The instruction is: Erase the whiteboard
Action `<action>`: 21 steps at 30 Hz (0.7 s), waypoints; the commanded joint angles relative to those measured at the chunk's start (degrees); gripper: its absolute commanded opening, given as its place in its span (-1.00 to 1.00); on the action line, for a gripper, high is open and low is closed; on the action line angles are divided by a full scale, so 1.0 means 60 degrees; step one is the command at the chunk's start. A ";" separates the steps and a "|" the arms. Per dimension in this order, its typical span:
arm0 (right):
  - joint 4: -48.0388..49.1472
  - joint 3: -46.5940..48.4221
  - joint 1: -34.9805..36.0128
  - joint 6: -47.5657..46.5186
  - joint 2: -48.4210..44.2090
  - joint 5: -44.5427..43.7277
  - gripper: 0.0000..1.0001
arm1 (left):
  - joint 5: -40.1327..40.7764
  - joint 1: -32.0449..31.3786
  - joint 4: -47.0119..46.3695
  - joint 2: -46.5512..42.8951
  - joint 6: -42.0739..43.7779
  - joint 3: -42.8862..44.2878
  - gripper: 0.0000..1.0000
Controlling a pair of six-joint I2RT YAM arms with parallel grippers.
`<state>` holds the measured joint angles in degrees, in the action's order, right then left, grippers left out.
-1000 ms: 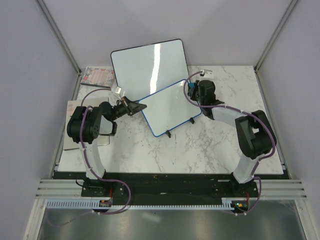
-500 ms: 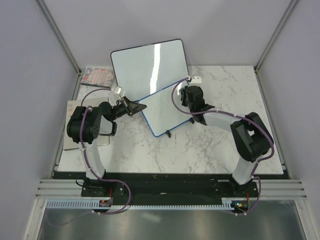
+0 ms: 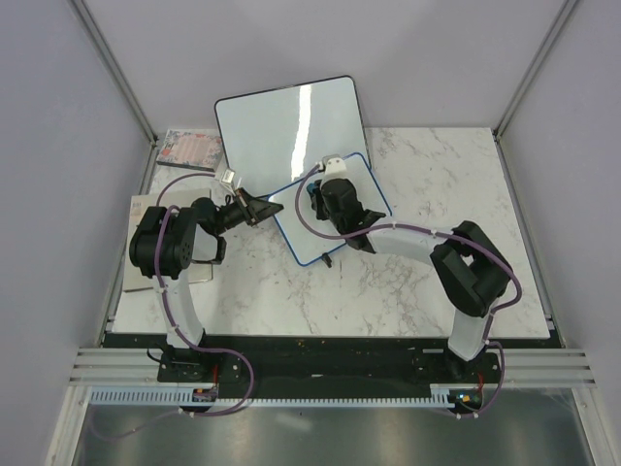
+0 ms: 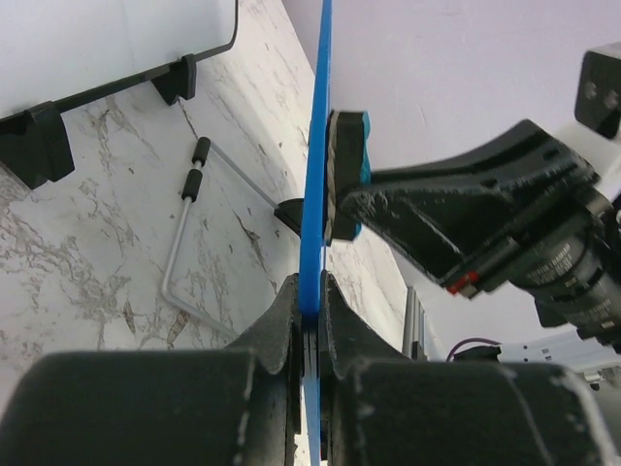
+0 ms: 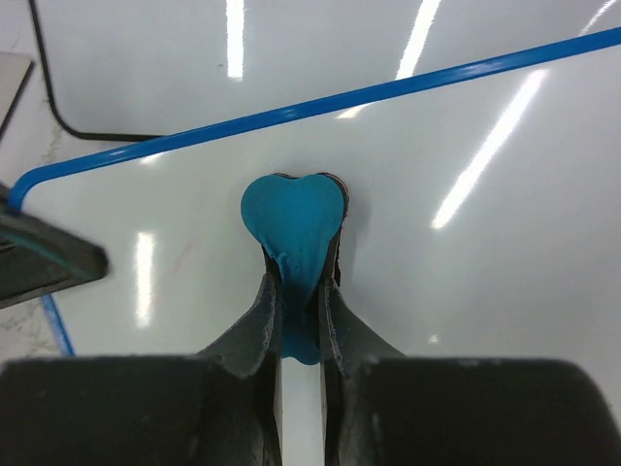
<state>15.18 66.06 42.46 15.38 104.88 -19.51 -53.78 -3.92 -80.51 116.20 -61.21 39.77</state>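
Observation:
The whiteboard [image 3: 303,233], white with a blue rounded frame, stands tilted on the marble table. My left gripper [image 3: 260,207] is shut on its left edge; in the left wrist view the jaws [image 4: 311,301] clamp the blue frame [image 4: 315,146] seen edge-on. My right gripper [image 3: 318,199] is over the board's left-middle, shut on a teal eraser [image 5: 293,228]. The eraser's pad is pressed flat against the white face [image 5: 466,272]. From the left wrist the eraser [image 4: 349,160] shows touching the board's right-hand face.
A larger blank black-framed whiteboard [image 3: 286,121] leans behind, its black feet [image 4: 44,136] near a bent metal wire stand [image 4: 184,243]. A printed booklet [image 3: 191,148] lies at the back left. A grey pad [image 3: 141,209] sits under the left arm.
My right gripper has swept the eraser leftward across the board, from near its right edge to its left-middle. The left gripper and the board have stayed put.

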 commanded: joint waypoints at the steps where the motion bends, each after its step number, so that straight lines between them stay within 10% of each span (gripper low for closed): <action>1: -0.1621 0.0034 0.0936 0.0059 0.0962 0.1494 -1.00 | -0.1349 -0.0489 -0.2461 -0.0016 0.0607 -0.0227 -0.96; 21: -0.2222 -0.1151 0.1421 0.0001 -0.0662 -0.0323 -1.00 | -0.1378 -0.0562 -0.2461 -0.0514 0.0446 -0.0183 -0.97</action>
<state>12.93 63.16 52.25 15.27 103.88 -19.44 -54.19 -4.10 -79.79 115.28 -60.42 39.66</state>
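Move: The eraser is already in my right fingers on the whiteboard. The board's near left corner, where I'm heading, lies about 16 cm back and 4 cm to the left. A faint red mark sits roughly 3 cm back and 4 cm left of this hand, and the board's middle about 3 cm back and 4 cm right. From my left hand, which grips the left frame, the board's middle is some 13 cm to the right, about level. With my right hand I sweep the eraser back and left across the whiteboard, some 9 cm down its slope towards the left frame and near left corner, turning about 10 degrees counter-clockwise. There I check briefly, then ease on back and a little right. My left hand stays put and keeps the left frame pinched. ##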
